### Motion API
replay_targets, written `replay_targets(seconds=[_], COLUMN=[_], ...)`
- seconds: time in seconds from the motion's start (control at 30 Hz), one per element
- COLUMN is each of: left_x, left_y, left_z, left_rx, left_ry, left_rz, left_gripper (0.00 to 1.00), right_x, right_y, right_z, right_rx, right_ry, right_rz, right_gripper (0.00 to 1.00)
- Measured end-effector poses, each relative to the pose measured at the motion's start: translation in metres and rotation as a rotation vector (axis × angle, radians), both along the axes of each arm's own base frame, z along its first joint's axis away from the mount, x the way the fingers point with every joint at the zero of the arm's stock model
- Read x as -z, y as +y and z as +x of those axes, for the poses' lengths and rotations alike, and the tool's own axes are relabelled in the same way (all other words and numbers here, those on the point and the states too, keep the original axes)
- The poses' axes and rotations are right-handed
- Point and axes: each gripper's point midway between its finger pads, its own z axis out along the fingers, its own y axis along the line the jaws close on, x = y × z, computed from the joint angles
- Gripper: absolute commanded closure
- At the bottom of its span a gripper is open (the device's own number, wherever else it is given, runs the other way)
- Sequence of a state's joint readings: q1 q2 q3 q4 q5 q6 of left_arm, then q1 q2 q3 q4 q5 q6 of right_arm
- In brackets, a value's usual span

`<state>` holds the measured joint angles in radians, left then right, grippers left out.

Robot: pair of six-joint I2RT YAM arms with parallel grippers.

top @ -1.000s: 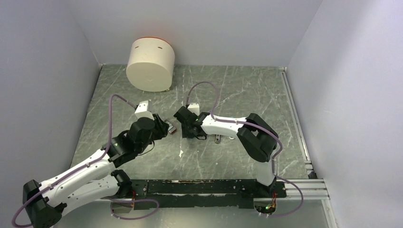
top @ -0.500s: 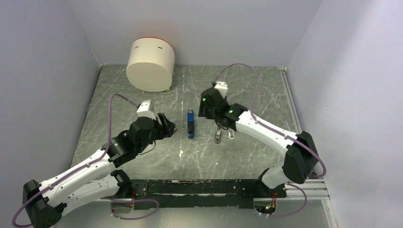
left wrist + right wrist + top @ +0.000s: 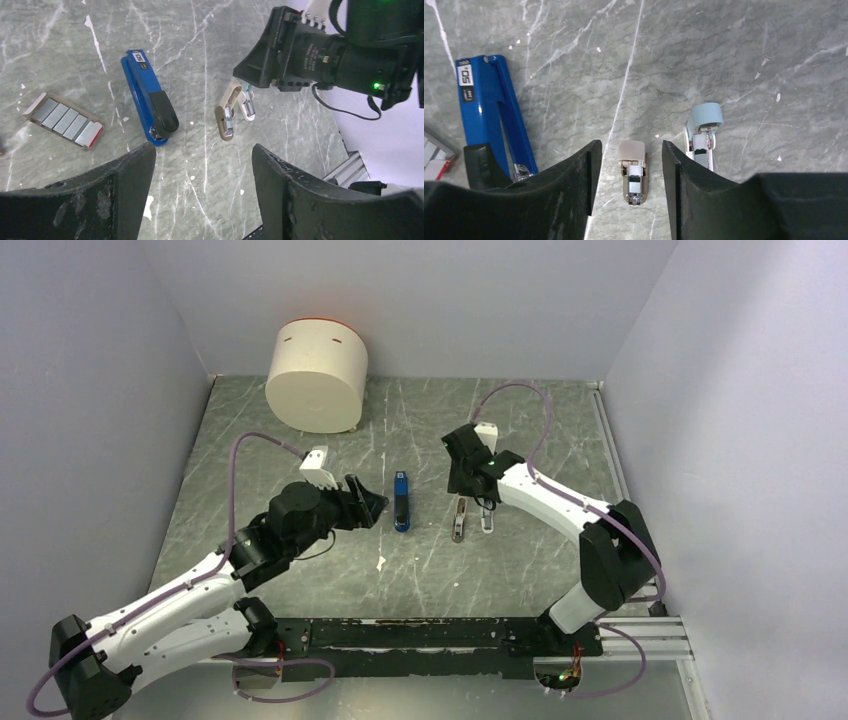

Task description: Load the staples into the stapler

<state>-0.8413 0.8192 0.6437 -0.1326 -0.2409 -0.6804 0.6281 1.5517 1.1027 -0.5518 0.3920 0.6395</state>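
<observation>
The blue stapler (image 3: 401, 500) with its black top arm lies flat on the marble table, and no gripper touches it; it also shows as the stapler (image 3: 149, 105) and the stapler (image 3: 494, 107). The staples sit in an open tan-and-red box (image 3: 62, 120) with silvery blocks inside, left of the stapler; its corner shows as the box (image 3: 435, 156). My left gripper (image 3: 370, 502) hovers just left of the stapler, open and empty, its left gripper (image 3: 202, 165) over bare table. My right gripper (image 3: 631, 145) is open above a small tan piece, right of the stapler, right gripper (image 3: 468, 495).
A tan oblong piece (image 3: 633, 172) and a pale-blue one (image 3: 703, 132) lie side by side right of the stapler. A large white cylinder (image 3: 316, 375) stands at the back left. A metal rail (image 3: 625, 500) runs along the table's right edge.
Both grippers were close together at the table's middle. The right arm swung away to the right over the small pieces, the stapler now lies free, and the left gripper opened wider.
</observation>
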Motion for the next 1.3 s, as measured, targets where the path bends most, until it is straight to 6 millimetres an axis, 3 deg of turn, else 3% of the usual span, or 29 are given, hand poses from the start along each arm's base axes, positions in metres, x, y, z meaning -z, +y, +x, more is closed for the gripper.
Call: replay_targets(seconds=[0.23,0.47,0.6,0.73,0.87,1.1,1.3], left_x=[0.006,0.048,0.060,0.073,0.088,0.100,0.122], left_y=[-0.010,-0.028,-0.044,-0.065,-0.095,-0.149,-0.166], left_z=[0.000,0.000,-0.003,-0.010,-0.015,-0.032,-0.025], left_rx=[0.041,0.106,0.176,0.260,0.333,0.434,0.416], left_ry=[0.008,0.129,0.180,0.246,0.320,0.413,0.457], left_rz=[0.009,0.111,0.121,0.093,0.067,0.053,0.066], left_gripper=[0.25,0.30,0.40,0.66,0.78,0.74,0.76], right_x=[0.025,0.038,0.038,0.038,0.038,0.038,0.038], right_y=[0.003,0.003,0.003,0.003,0.004,0.002,0.002], right_z=[-0.005,-0.007,-0.007,-0.007,-0.007,-0.009,-0.007], right_rx=[-0.043,-0.054,-0.058,-0.064,-0.072,-0.072,-0.068], right_ry=[0.077,0.113,0.114,0.113,0.108,0.096,0.092], right_rz=[-0.029,-0.053,-0.051,-0.052,-0.050,-0.044,-0.040], right_gripper=[0.57,0.73,0.77,0.78,0.79,0.82,0.83])
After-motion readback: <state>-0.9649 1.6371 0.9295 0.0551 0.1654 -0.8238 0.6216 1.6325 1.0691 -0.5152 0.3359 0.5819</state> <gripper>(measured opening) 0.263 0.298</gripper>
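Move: Standing open below the right hand, the beige stapler has its middle about 4 cm back of it and 6 cm lower, its raised lid nearer the fingers. From that hand the light blue stapler lies some 7 cm right and 3 cm back, the blue stapler about 15 cm left and level. From the left hand the beige stapler is roughly 7 cm ahead, 21 cm right and 17 cm below. Sinking about 4 cm, the right hand brings its open fingers down around the beige stapler's raised lid, pinches it from both sides and holds there. Meanwhile the left hand sweeps about 16 cm right and 12 cm down towards the same stapler's near end, tipping its empty fingers downwards, swinging clockwise and closing them to a narrow gap, without reaching the stapler. ##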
